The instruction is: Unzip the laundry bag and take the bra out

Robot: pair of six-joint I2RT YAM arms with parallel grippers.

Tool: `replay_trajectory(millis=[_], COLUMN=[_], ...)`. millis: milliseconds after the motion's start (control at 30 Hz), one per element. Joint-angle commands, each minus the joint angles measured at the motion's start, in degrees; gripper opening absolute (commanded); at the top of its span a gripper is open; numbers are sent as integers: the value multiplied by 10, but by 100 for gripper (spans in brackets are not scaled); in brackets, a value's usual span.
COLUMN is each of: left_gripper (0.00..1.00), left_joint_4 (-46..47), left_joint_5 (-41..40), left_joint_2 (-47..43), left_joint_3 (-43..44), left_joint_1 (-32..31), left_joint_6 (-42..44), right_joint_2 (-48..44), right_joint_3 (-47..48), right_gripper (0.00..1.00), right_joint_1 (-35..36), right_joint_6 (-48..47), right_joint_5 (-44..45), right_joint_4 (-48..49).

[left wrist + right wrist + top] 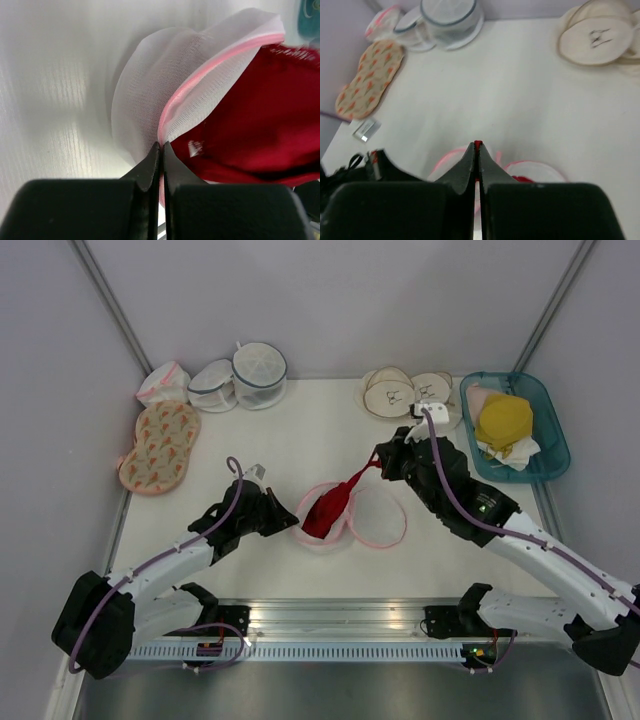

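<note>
The laundry bag [378, 518] lies open in two white mesh halves with a pink rim, in the middle of the table. A red bra [325, 510] rests in its left half. From the left, my left gripper [295, 523] is shut on the bag's pink rim; the left wrist view shows the tips [161, 145] pinching that rim, with the mesh [145, 85] and the bra [260, 125] just beyond. My right gripper [381, 462] is shut on the bra's strap, which runs taut up and to the right. In the right wrist view, red fabric shows between the tips [478, 146].
Two white mesh bags with grey-blue rims [260, 370] and a small pink-edged pouch [162, 382] stand at the back left. A patterned pad [160, 445] lies near the left edge. Beige round pads [395, 392] and a teal tray [510, 377] holding a yellow item [503, 418] are at the back right.
</note>
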Motion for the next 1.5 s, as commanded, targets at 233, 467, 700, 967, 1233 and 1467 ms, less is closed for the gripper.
replay_trajectory(millis=[233,467,700,967,1233,1467], left_gripper=[2,2,2,2,2,2], left_joint_4=[21,10,-17,-40,-52,-55], left_joint_5=[16,24,30,23,17,24], left_joint_2=[15,14,2,-8,-13,3], left_joint_3=[10,22,29,43,43,58], left_joint_1=[3,3,3,4,5,5], left_joint_6=[-1,7,18,26,30,30], right_joint_2=[8,137,339,412,469,472], right_joint_3=[172,375,622,692,728,736], right_gripper=[0,0,0,0,0,0], right_joint_1=[-124,-245,-441,-524,-596,-622], right_joint_6=[-110,-131,-59,-46,-55,-86], right_joint_5=[209,282,168,78,91,152], right_joint_4=[55,38,-56,-51,-17,42])
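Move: The red bra, strap pinched in the right hand's shut fingers, still has its cups in the mesh laundry bag, roughly 11 cm left of that hand and 25 below. It's headed for the teal basket, around 42 cm right, 28 ahead and 25 below. The yellow cup lies inside that basket, 38 right and 29 ahead; the cream bags lie 35 ahead and 12 right. From the left hand, the basket is about 60 cm right and 32 ahead. The red bra is drawn up out of the bag by its strap and swung to the basket: the right hand sweeps some 45 cm right while climbing and going about 20 cm forward, easing a few centimetres down near the end, turning roughly 70 degrees clockwise and keeping its pinch. The left hand stays almost in place, still pinching the bag's pink rim. ##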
